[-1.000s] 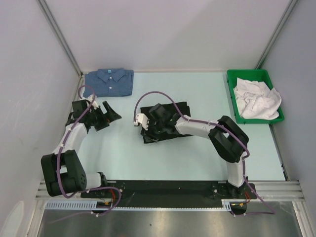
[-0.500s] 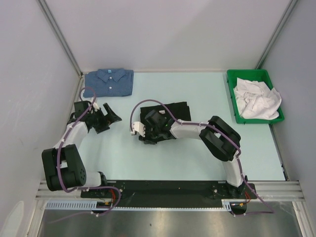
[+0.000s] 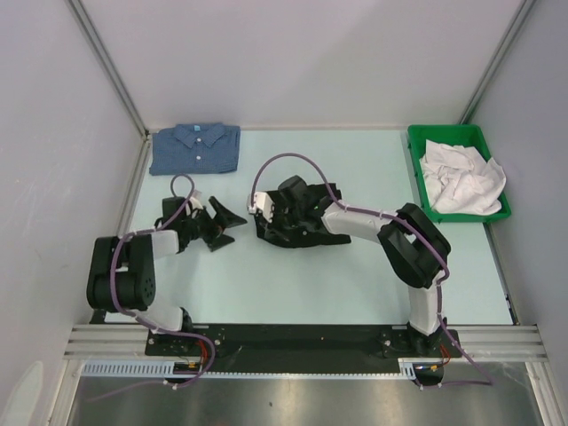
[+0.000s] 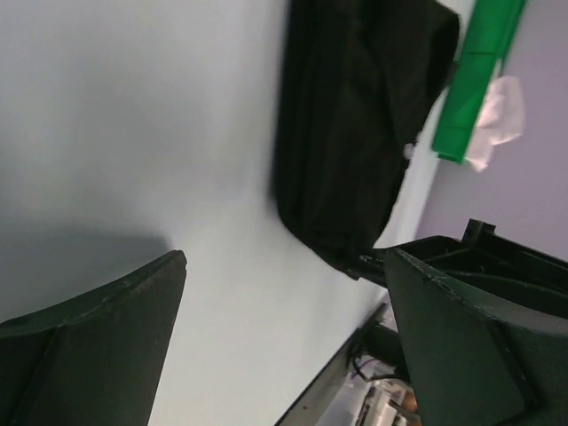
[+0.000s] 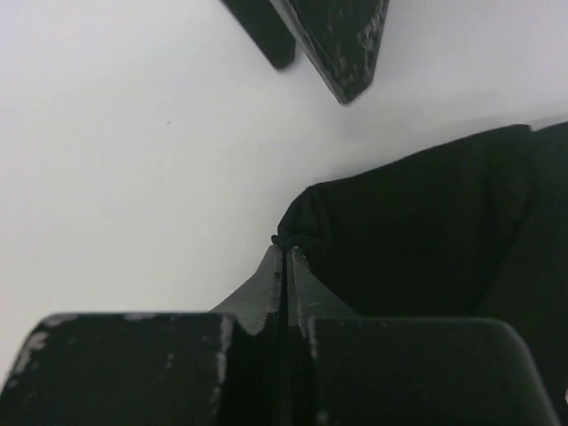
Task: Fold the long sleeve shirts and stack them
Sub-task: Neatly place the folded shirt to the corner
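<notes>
The black long sleeve shirt (image 3: 298, 238) lies bunched in the middle of the table, partly hidden under my right arm. My right gripper (image 3: 261, 222) is at its left edge, shut on a pinch of the black shirt's corner (image 5: 297, 232); the jaws (image 5: 285, 248) meet on the cloth. My left gripper (image 3: 229, 224) stands open just left of that corner, with nothing between its fingers (image 4: 284, 293), and its fingertips (image 5: 342, 44) show in the right wrist view. The blue shirt (image 3: 195, 148) lies folded at the back left.
A green bin (image 3: 457, 173) holding crumpled white cloth (image 3: 461, 182) stands at the back right; it also shows in the left wrist view as the green bin (image 4: 475, 80). Grey walls close in the left, back and right sides.
My left gripper swung right, from near the left wall to beside the black shirt. My right gripper closed on the shirt's left corner, and the shirt shifted slightly.
</notes>
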Controlling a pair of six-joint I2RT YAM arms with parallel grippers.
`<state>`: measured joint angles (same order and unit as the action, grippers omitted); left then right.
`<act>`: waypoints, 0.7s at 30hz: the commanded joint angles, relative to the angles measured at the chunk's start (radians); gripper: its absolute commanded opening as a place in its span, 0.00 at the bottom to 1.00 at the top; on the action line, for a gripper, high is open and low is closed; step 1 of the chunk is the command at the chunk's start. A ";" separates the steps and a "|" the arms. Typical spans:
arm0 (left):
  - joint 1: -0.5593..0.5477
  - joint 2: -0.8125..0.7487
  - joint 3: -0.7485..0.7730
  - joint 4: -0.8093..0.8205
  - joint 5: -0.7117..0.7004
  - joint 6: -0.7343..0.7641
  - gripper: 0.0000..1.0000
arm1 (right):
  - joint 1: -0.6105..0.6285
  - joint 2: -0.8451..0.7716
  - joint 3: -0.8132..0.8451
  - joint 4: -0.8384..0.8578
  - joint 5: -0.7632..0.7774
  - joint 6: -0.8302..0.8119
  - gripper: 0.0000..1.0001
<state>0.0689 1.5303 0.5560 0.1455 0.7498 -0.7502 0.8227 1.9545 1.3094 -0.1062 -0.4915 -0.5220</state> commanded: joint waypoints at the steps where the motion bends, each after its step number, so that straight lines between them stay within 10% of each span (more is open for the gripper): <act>1: -0.061 0.089 0.048 0.356 0.036 -0.273 1.00 | -0.022 -0.060 0.047 0.027 -0.061 0.045 0.00; 21: -0.233 0.264 0.232 0.229 -0.205 -0.400 0.96 | -0.007 -0.039 0.122 0.097 -0.015 0.162 0.00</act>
<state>-0.1497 1.7508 0.6998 0.3698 0.6003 -1.1282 0.8040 1.9354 1.3869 -0.0704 -0.5106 -0.3866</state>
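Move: To the left hand's right lies the black shirt: its middle is some 15 cm over, about 3 cm ahead and 4 cm below, while its raised near-left corner is only about 5 cm right. The right hand already pinches that corner, with the black shirt's middle about 10 cm to its right, 5 cm ahead and 5 cm below. The blue folded shirt sits some 22 cm ahead and 15 cm left of the left hand, roughly 23 cm ahead and 20 cm left of the right. Sweeping right and forward, about 7 cm and 5 cm, the left hand brings its wide-open fingers around the black shirt's left edge just beyond the right gripper, rising slightly and sinking back on the way. The right hand keeps its pinch on the near-left corner and raises it about 5 cm, easing a little forward and left. ##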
